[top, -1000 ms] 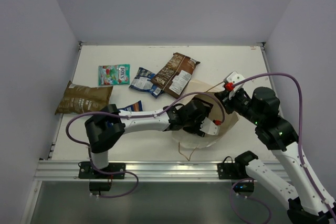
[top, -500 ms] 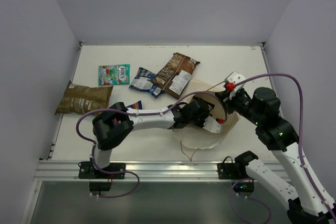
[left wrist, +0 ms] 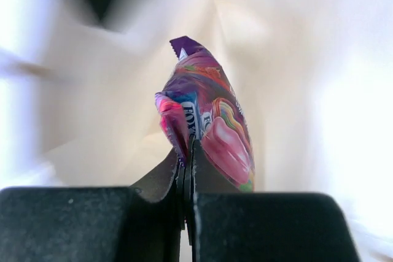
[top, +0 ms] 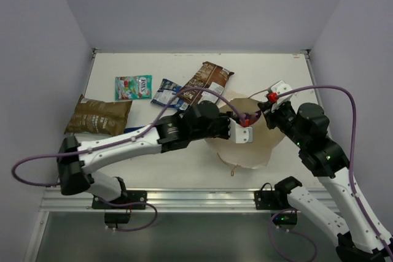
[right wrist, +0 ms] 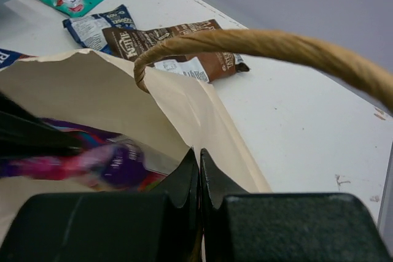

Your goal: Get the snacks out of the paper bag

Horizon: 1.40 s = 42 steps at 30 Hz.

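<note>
The cream paper bag [top: 245,145] lies on the table's right middle, mouth facing left. My left gripper [top: 241,125] is at the bag's mouth, shut on the purple packet [top: 249,116]. In the left wrist view the packet [left wrist: 206,121] sticks up from the closed jaws [left wrist: 187,151], with the bag's wall [left wrist: 301,90] behind. My right gripper [top: 269,105] is shut on the bag's upper edge [right wrist: 184,115]; the brown cord handle [right wrist: 276,47] arches above, and the purple packet [right wrist: 104,161] is blurred inside the mouth.
The green-red packet [top: 133,86], blue-white packet [top: 167,94], dark brown-white packet [top: 209,81] and olive-brown packet [top: 98,115] lie on the table's back left. My left arm [top: 129,142] crosses the front and covers most of the blue-red packet. Walls close in the table.
My left gripper has drawn back from deep in the bag to its mouth, bringing the purple packet into sight. The left arm's elbow swung far left. The bag shifted slightly; the right gripper kept its hold.
</note>
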Each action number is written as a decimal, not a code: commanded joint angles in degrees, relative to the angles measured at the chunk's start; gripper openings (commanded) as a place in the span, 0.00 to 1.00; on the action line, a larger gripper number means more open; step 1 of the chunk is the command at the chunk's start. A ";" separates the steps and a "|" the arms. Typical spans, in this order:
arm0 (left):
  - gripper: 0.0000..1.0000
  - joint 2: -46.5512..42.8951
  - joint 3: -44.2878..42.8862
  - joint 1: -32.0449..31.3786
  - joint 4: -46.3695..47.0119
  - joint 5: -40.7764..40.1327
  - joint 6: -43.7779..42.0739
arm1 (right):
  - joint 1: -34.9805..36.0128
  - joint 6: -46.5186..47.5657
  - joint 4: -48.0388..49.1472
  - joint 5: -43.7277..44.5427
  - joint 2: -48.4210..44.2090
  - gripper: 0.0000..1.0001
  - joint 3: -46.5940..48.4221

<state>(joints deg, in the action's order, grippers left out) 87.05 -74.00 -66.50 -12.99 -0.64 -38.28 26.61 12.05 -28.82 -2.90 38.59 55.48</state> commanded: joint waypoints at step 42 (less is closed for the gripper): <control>0.00 -10.94 21.79 8.84 5.26 -29.43 27.64 | -0.86 -5.55 2.10 18.80 -1.85 0.00 -0.82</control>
<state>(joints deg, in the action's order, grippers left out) 75.85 -50.87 -57.52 -15.05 -31.40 -10.50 26.17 7.46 -28.29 14.52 37.08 54.83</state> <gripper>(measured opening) 0.027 0.021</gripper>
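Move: I already pinch the purple Fox's packet with my left hand in the paper bag's mouth; the bag's middle is about 3 cm to the right and 10 cm below. Open table for the packet lies some 18 cm left, 7 cm ahead and 22 cm down. The brown crisp bag is roughly 24 cm ahead and 10 cm left, the orange-and-blue packet 4 cm ahead and 33 cm left. From my right hand that open spot is about 25 cm left, 4 cm ahead, 30 cm down. I keep the packet pinched and draw my left hand up about 17 cm and slightly back out of the bag, swing it some 18 cm left, then lower it about 25 cm while reaching forward towards the bare table, the wrist turning some 50 degrees counter-clockwise. My right hand keeps its grip on the bag's rim and pulls it about 5 cm to the right, turning nearly 20 degrees clockwise. ##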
